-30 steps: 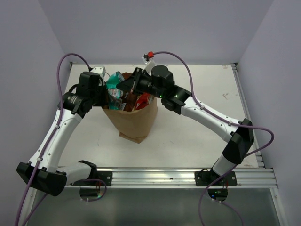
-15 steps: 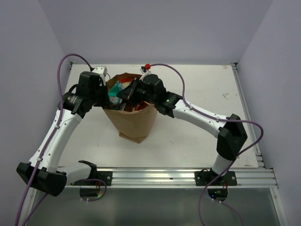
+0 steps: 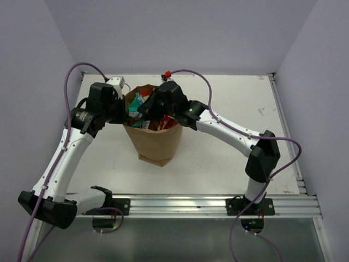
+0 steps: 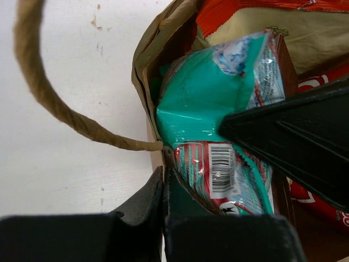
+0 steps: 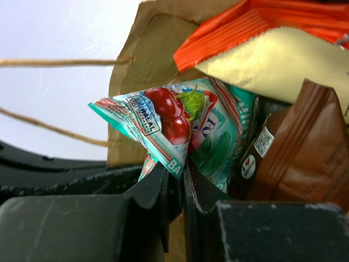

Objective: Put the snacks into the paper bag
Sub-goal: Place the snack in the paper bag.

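Observation:
The brown paper bag point(image 3: 157, 143) stands upright on the table, with several snacks point(image 3: 143, 107) poking out of its mouth. My left gripper point(image 4: 163, 183) is shut on the bag's left rim point(image 4: 143, 82), beside a twisted handle point(image 4: 49, 103) and a teal packet point(image 4: 218, 98). My right gripper point(image 5: 182, 174) reaches into the bag's mouth, its jaws pinching the corner of the green candy bag point(image 5: 180, 120) with cherries on it. Around it lie a red-orange bag point(image 5: 256, 27), a cream packet point(image 5: 278, 65) and a brown one point(image 5: 305, 153).
Both arms meet over the bag's mouth point(image 3: 144, 103). White table point(image 3: 229, 158) runs to the right and in front of the bag. A metal rail point(image 3: 207, 203) lines the near edge, and grey walls stand on three sides.
My right arm has moved down, its gripper closing on the green candy bag in the paper bag's mouth. The left gripper has kept its hold on the rim.

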Controlling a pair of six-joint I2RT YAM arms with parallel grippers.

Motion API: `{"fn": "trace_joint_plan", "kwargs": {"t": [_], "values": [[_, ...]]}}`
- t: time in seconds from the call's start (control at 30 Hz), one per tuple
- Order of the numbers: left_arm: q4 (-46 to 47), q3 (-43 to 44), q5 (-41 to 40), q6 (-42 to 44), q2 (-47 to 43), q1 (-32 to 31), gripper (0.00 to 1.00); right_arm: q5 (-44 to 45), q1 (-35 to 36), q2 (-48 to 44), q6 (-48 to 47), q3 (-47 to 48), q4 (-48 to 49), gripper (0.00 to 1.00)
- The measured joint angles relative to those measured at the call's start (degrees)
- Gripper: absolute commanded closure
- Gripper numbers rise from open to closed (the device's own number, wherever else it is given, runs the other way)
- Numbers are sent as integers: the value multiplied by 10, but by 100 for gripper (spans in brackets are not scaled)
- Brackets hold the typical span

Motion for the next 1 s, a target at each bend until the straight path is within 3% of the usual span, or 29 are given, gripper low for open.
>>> {"fn": "trace_joint_plan", "kwargs": {"t": [0.7, 0.77, 0.8, 1.0], "values": [[-24, 10, 7, 2, -1, 1, 100, 36, 2, 89, -38, 91, -68, 96], [-26, 11, 6, 2, -1, 1, 100, 35, 2, 88, -44, 91, -69, 86], [-26, 11, 6, 2, -1, 1, 100, 33, 2, 88, -48, 91, -68, 75], [-25, 11, 12, 2, -2, 0, 100, 28, 1, 88, -93, 144, -130, 55]]}}
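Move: The right hand, shut on a corner of the green snack packet, is already inside the mouth; the paper bag's middle lies level fore and aft, about 4 cm right and 12 cm below. The packet's body is some 3 cm left, 2 cm ahead and 3 cm below. The orange-topped bag lies about 6 cm ahead and 3 cm right, the brown bag 1 cm ahead and 4 cm right, both about 7 cm lower. From the left hand, the paper bag's middle is roughly 11 cm right, 4 cm ahead and 10 cm below. Down and a little forward, the right hand pushes the held green packet about 4 cm deeper into the bag's left side, then turns back up by nearly 2 cm as its fingers spread to under half open. Its left side tips down some 10 degrees on the way. The left hand stays put, still pinching the bag's rim at the left. ##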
